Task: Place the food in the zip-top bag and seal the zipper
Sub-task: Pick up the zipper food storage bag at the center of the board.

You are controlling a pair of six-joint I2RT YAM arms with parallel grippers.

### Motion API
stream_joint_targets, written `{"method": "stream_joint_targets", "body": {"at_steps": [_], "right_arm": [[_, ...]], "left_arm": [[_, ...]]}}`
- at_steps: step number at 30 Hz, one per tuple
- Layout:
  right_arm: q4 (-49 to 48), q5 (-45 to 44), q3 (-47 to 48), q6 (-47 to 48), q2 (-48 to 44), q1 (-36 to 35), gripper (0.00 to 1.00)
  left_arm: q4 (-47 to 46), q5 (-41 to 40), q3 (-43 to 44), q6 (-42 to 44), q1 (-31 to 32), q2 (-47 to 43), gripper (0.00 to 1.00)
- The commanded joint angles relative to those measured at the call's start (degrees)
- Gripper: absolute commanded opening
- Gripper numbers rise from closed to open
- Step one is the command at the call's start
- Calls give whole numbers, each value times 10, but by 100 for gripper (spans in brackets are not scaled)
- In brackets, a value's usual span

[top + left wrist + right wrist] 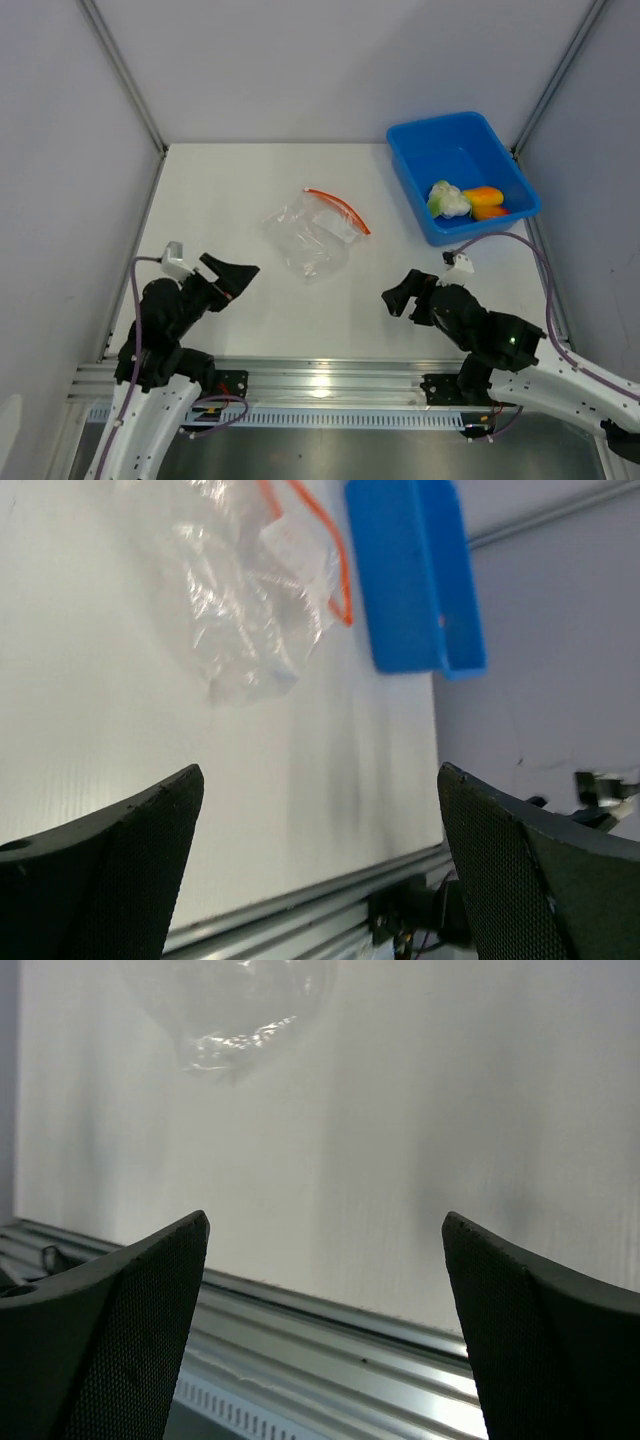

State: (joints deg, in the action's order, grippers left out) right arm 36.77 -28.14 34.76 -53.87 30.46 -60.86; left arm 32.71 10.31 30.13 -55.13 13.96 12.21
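The clear crinkly zip-top bag (308, 238) lies flat in the middle of the table, its orange-red zipper strip (343, 209) along the far right edge; it also shows in the left wrist view (240, 590) and the right wrist view (235, 1010). The food sits in the blue bin: a white-and-green cauliflower lump (447, 200), a yellow-orange piece (482, 194) and a red-orange piece (490, 211). My left gripper (232, 278) is open and empty at the near left. My right gripper (400, 297) is open and empty at the near right.
The blue plastic bin (430, 140) stands at the back right, also in the left wrist view (415, 575). Grey walls enclose the table on three sides. A metal rail (320, 380) runs along the near edge.
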Motion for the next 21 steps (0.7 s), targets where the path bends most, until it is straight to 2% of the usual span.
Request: {"method": "stream_joint_targets", "body": {"at_steps": [1,5,10,14,15,17,18,21], "right_arm": [[39,-61,47,39,72,0,99],[-20,-56,106,116,168,0,99],[-151,1,116,190,241,33,99],[-236,157,121,173,317,136,99],[-278,237,120,163,336,180,100],[-328,321,112,137,393,218,99],[-357,355,111,127,412,238,99],[-391,370,127,125,474,257,100]], "left_arm": [[26,115,20,59,2,59,99],[-30,202,-3,60,2,75,100],[-56,205,-52,25,2,-2,100],[-32,187,-49,22,2,-42,99],[-27,187,-46,29,2,-44,100],[-7,183,-30,46,2,-40,99],[-1,180,-24,54,2,-39,100],[23,172,4,85,2,-30,99]]}}
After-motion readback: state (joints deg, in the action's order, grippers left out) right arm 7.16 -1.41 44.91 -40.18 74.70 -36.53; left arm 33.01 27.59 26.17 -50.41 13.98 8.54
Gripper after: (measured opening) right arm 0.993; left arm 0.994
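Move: The zip-top bag lies flat, its middle about 23 cm ahead of the right gripper, 18 cm to its left and 16 cm below. The right end of the bag's orange zipper is also some 23 cm ahead of that gripper, but only 6 cm left; the blue bin stands about 38 cm ahead and 20 cm to the right. From the left gripper the bag is roughly 18 cm ahead, 18 cm right and 20 cm below. Send the right gripper, wide open, forward about 13 cm and half as far left, towards the bag's zipper end. Stay nearly level at first, then sink over the last stretch while rolling the wrist back from a brief tilt. Meanwhile swing the open left gripper right and down, then back, about 4 cm each right and back, turning it clockwise nearly 20 degrees. ##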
